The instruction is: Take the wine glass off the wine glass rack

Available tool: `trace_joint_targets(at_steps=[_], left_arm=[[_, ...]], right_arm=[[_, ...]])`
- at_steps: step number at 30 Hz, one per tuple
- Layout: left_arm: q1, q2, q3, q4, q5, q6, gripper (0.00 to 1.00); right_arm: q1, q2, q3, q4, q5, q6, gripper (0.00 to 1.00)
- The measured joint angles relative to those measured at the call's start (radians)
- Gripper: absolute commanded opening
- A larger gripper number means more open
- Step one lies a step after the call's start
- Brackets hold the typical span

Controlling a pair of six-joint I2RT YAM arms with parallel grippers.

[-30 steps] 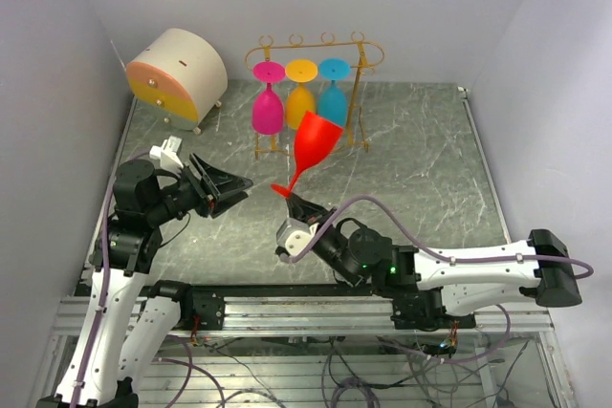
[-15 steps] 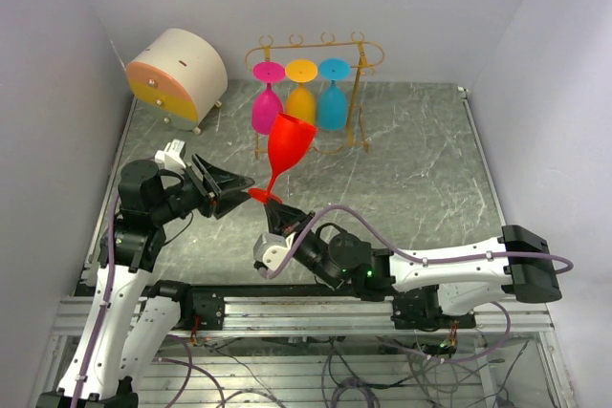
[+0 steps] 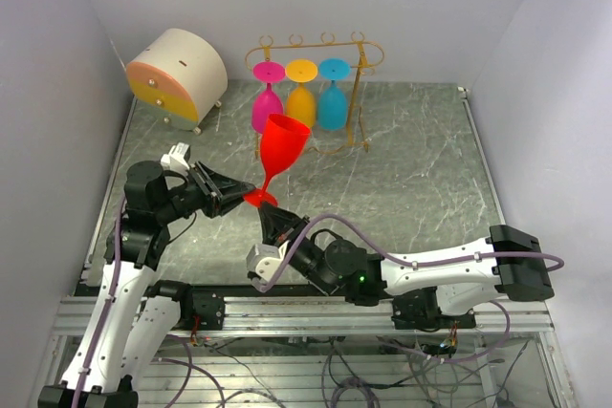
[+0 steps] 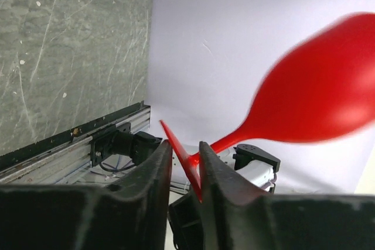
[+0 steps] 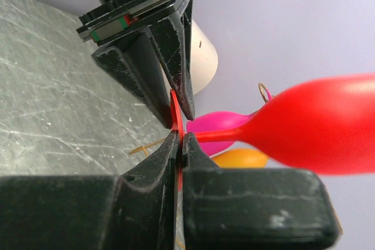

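Observation:
The red wine glass [image 3: 284,140] is off the golden wire wine glass rack [image 3: 362,93] and hangs in the air over the near-left table, bowl up and tilted. My right gripper [image 3: 271,217] is shut on the thin round foot from below; in the right wrist view [image 5: 180,139] its fingers pinch the foot's edge, and the bowl [image 5: 316,124] stretches to the right. My left gripper [image 3: 247,200] meets the same foot from the left. In its wrist view the jaws [image 4: 184,147] straddle the foot's rim with a gap still showing on one side.
Pink [image 3: 267,107], orange [image 3: 300,102] and blue [image 3: 332,102] glasses hang upside down on the rack at the back. A cream round drawer box [image 3: 177,74] stands at the back left. White walls close in the grey marble table [image 3: 421,169] on three sides.
My right arm has carried the red glass left and nearer, bringing its foot to the left gripper. The left jaws have narrowed around the foot.

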Motion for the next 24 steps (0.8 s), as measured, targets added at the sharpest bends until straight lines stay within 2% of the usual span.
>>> trace_joint_targets(at_steps=[2,5,6,10,13,15,16,17,20,24], left_arm=[[0.000,-0.002,-0.014,0.021,0.005,-0.016,0.10],[0.000,-0.008,-0.027,0.048,0.010,-0.039,0.07],[0.000,-0.012,-0.033,0.055,0.011,-0.042,0.07],[0.000,-0.027,-0.077,0.103,0.021,-0.063,0.07],[0.000,-0.052,-0.127,0.173,0.016,-0.079,0.07],[0.000,-0.071,-0.170,0.231,0.006,-0.096,0.07],[0.000,-0.078,-0.193,0.256,-0.002,-0.098,0.07],[0.000,-0.084,-0.216,0.278,-0.007,-0.102,0.07],[0.000,-0.087,-0.268,0.338,-0.027,-0.105,0.07],[0.000,-0.070,-0.293,0.417,-0.046,-0.071,0.07]], right_arm=[[0.001,0.000,0.000,0.003,0.006,-0.004,0.00],[0.008,0.001,-0.008,-0.016,0.011,-0.010,0.01],[0.009,0.001,-0.010,-0.019,0.014,-0.012,0.04],[0.018,-0.011,-0.020,-0.054,0.032,0.019,0.34],[0.027,-0.054,-0.029,-0.123,0.072,0.079,0.39],[0.037,-0.120,-0.029,-0.205,0.122,0.153,0.43],[0.041,-0.159,-0.027,-0.249,0.147,0.196,0.51],[0.043,-0.191,-0.026,-0.289,0.166,0.240,0.53],[0.044,-0.285,0.018,-0.497,0.241,0.431,0.54],[0.043,-0.314,0.165,-0.845,0.318,0.710,0.52]])
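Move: The red wine glass is already held foot-down by the right gripper; its middle lies some 4 cm ahead, 4 cm right and 8 cm above the left hand, with its foot just reaching between the left fingers. From the right hand it is about 6 cm ahead, 1 cm right and 8 cm up. On the rack, the pink glass hangs roughly 24 cm ahead and 2 cm right of the left hand, the yellow about 24 ahead and 9 right, both 12 cm lower. Shut the left fingers to pinch the near edge of the wine glass's foot while the right gripper still holds it, letting both hands sink a little. Then open the right fingers and draw that hand off to its right about 10 cm, tipping it down and turning it clockwise, while the left keeps its pinch and lowers the glass to some 3.5 cm below the start, easing slightly forward late on. ##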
